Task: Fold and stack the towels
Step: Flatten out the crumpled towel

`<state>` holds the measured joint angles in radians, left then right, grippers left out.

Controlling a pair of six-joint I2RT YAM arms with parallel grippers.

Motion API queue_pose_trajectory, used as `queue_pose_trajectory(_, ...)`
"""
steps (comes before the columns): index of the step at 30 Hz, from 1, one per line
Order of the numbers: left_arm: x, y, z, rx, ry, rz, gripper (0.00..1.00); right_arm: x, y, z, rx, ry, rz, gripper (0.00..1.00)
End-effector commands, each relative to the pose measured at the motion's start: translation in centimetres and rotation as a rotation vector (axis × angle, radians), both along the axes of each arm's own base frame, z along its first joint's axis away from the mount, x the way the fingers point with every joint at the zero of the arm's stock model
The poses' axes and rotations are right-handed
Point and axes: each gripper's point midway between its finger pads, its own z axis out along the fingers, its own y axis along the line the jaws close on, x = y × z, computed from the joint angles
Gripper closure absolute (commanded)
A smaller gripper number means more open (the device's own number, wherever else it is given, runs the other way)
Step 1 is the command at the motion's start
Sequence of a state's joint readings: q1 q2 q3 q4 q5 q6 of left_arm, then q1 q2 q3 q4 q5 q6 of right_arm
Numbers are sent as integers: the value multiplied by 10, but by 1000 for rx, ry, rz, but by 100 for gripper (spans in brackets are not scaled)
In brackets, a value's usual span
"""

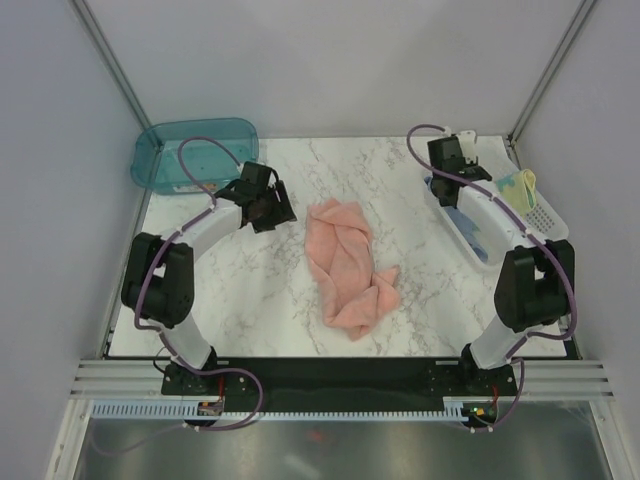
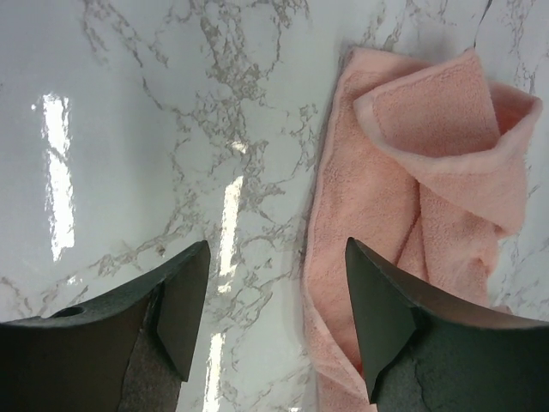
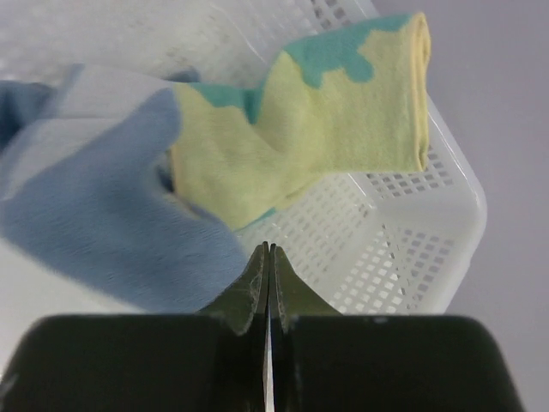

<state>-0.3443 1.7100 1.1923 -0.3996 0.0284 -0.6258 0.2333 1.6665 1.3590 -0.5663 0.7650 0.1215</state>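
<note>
A salmon-pink towel (image 1: 345, 265) lies crumpled in the middle of the marble table (image 1: 250, 300). My left gripper (image 1: 272, 208) hovers at the towel's upper left edge. In the left wrist view this gripper (image 2: 279, 318) is open, with one finger over bare marble and the other over the pink towel's (image 2: 412, 189) edge; nothing is between its fingers. My right gripper (image 1: 470, 170) hangs over the white basket and is shut (image 3: 268, 257) on nothing. In front of it a light blue towel (image 3: 111, 215) and a yellow towel with teal print (image 3: 317, 129) lie bunched in the basket.
The white perforated basket (image 1: 545, 215) stands along the table's right edge. A teal plastic bin (image 1: 195, 150) sits at the back left corner, just behind the left arm. Frame posts rise at both back corners.
</note>
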Motion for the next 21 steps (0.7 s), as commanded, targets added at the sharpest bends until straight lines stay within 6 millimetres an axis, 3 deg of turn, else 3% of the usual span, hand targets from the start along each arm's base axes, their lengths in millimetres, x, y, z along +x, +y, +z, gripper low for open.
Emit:
queue_pose_trajectory(1, 22, -17, 11, -35, -57, -73, 28, 5, -34, 10, 33, -18, -104, 100)
queue_pose_trajectory(2, 24, -18, 5, -29, -47, -86, 28, 8, -26, 11, 76, -18, -60, 100)
queue_pose_trajectory(4, 34, -19, 9, -15, -67, -87, 27, 15, 3, 29, 169, -61, 57, 80)
queue_pose_trajectory(6, 44, -19, 7, 8, -81, -95, 27, 19, 55, 42, 289, -87, 230, 65)
queue_pose_trajectory(8, 54, -26, 9, -1, -112, -140, 27, 22, 97, 52, 388, -104, 370, 62)
queue_pose_trajectory(9, 62, -32, 5, -7, -117, -161, 28, 19, 135, 53, 486, -92, 504, 61)
queue_pose_trajectory(10, 66, -36, 5, -10, -126, -184, 28, 23, 154, 55, 527, -118, 575, 60)
queue_pose_trajectory(11, 74, -42, 4, -26, -128, -204, 30, 19, 184, 44, 611, -78, 696, 60)
queue_pose_trajectory(12, 77, -45, 10, -35, -141, -218, 32, 20, 194, 50, 626, -95, 750, 60)
queue_pose_trajectory(14, 78, -50, 5, -48, -133, -235, 32, 27, 215, 29, 637, -50, 857, 59)
queue_pose_trajectory(17, 77, -55, 5, -77, -119, -243, 32, 46, 225, -7, 637, 31, 812, 57)
queue_pose_trajectory(18, 77, -54, 3, -76, -114, -234, 32, 56, 235, -23, 679, 63, 792, 55)
queue_pose_trajectory(21, 73, -44, -1, -50, -95, -178, 32, 60, 260, -43, 762, 118, 844, 50)
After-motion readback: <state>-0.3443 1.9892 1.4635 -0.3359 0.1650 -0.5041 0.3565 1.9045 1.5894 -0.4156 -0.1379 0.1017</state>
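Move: The pink towel lies crumpled between the hands. Its far left corner is about 8 cm ahead, 10 cm right and 8 cm below the left hand, with the teal bin some 24 cm ahead and 28 cm left of that hand. From the right hand the towel's far right corner is about 5 cm ahead, 29 cm left and 16 cm lower; the blue towel is almost straight below, the yellow-green towel 9 cm ahead and 15 cm right. After a brief 3 cm swing right, the empty right hand sweeps left, ending about 23 cm left of its start, from over the blue towel towards the pink towel's far right corner, opening about halfway, wrist rolling and turning counter-clockwise some 40 degrees, finally reaching forward and sinking. The left, still open, eases forward and right towards the far left corner, turning slightly clockwise, then stops. ##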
